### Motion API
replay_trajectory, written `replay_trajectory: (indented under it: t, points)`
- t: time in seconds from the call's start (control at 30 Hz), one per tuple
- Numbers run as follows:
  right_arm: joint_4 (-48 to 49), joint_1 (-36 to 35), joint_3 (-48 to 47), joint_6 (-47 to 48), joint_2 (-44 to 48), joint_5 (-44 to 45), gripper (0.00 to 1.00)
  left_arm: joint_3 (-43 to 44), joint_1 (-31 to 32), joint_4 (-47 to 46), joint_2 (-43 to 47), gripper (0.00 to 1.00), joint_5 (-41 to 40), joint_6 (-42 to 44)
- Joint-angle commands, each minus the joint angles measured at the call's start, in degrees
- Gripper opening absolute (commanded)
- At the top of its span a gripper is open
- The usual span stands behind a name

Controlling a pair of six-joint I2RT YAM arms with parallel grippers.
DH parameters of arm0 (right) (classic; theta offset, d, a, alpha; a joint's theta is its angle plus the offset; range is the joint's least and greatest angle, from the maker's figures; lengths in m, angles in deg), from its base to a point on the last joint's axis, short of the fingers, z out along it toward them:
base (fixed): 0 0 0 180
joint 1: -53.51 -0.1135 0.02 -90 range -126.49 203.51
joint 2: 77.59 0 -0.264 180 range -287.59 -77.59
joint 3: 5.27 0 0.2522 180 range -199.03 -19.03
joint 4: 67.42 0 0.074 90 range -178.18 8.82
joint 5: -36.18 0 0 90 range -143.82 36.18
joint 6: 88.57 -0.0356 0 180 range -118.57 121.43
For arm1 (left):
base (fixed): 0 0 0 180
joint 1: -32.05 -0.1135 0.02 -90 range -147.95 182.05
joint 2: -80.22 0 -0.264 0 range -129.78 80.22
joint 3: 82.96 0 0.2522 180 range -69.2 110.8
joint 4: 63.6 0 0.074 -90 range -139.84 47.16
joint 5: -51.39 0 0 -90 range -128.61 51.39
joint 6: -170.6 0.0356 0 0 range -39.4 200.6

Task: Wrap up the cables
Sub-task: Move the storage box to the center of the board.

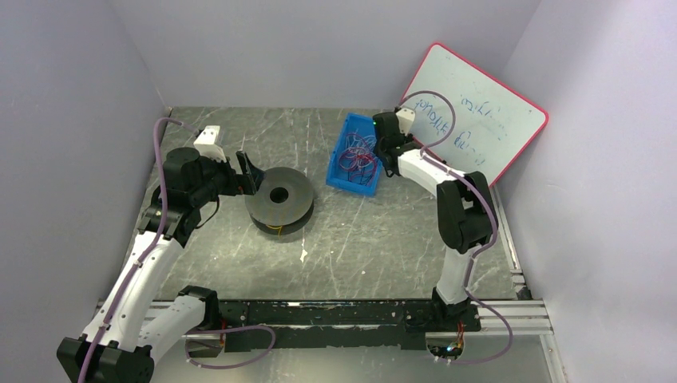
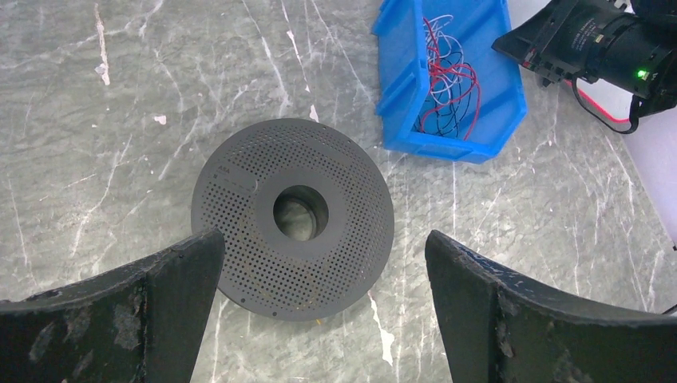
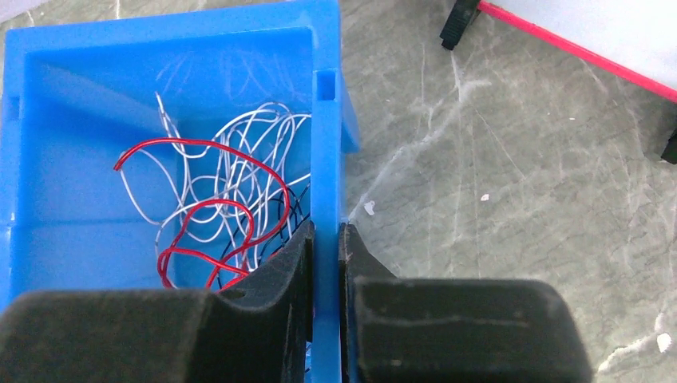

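Note:
The cables (image 3: 223, 191), a tangle of thin red, white and dark wires, lie inside a blue bin (image 3: 326, 144). My right gripper (image 3: 326, 231) is shut on the bin's right-hand wall, one finger inside and one outside. From above, the bin (image 1: 339, 167) sits at the back centre with the cables (image 1: 357, 155) in it and the right gripper (image 1: 382, 152) at its right side. A dark perforated spool (image 2: 292, 215) lies flat on the table. My left gripper (image 2: 323, 237) stands wide open just short of it, holding nothing. The spool (image 1: 279, 199) sits left of the bin.
A white board with a pink rim (image 1: 479, 112) leans against the back right wall behind the right arm. Purple hoses run along both arms. Grey walls close in the marbled table (image 1: 375, 239) on three sides.

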Motion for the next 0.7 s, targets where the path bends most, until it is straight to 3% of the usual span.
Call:
replay_trajectory:
  t: [0.0, 0.2, 0.67]
  points:
    - [3.0, 0.3, 1.9, -2.2, 3.1, 2.7, 0.04, 1.3, -0.5, -1.6, -0.2, 1.00, 1.6, -1.2]
    - [3.7, 0.3, 2.5, -0.9, 5.0, 2.6, 0.31, 1.2, -0.5, -1.5, -0.4, 0.99, 1.9, -3.8]
    - [-0.4, 0.3, 4.2, 3.0, 14.9, -1.0, 0.65, 1.5, -0.5, -1.3, -1.7, 1.00, 0.4, -3.7]
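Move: My right hand still pinches the rim of the storage box's right wall near its middle; the box's centre is about 7 cm to my left, level fore and aft, some 5 cm down. The black spool stands roughly 27 cm left and 17 cm back, and the middle of the leaning whiteboard about 23 cm right and 8 cm ahead. From my idle left hand the box lies some 24 cm right, 19 cm ahead and 20 cm below. I let go of the box wall with my right hand: after a last half-centimetre drift back and to the right, I open the fingers to over halfway and lift away from the rim, about 6.5 cm nearly straight up, quickening and tipping the fingertips up a little, with a slight draw back at the end. ##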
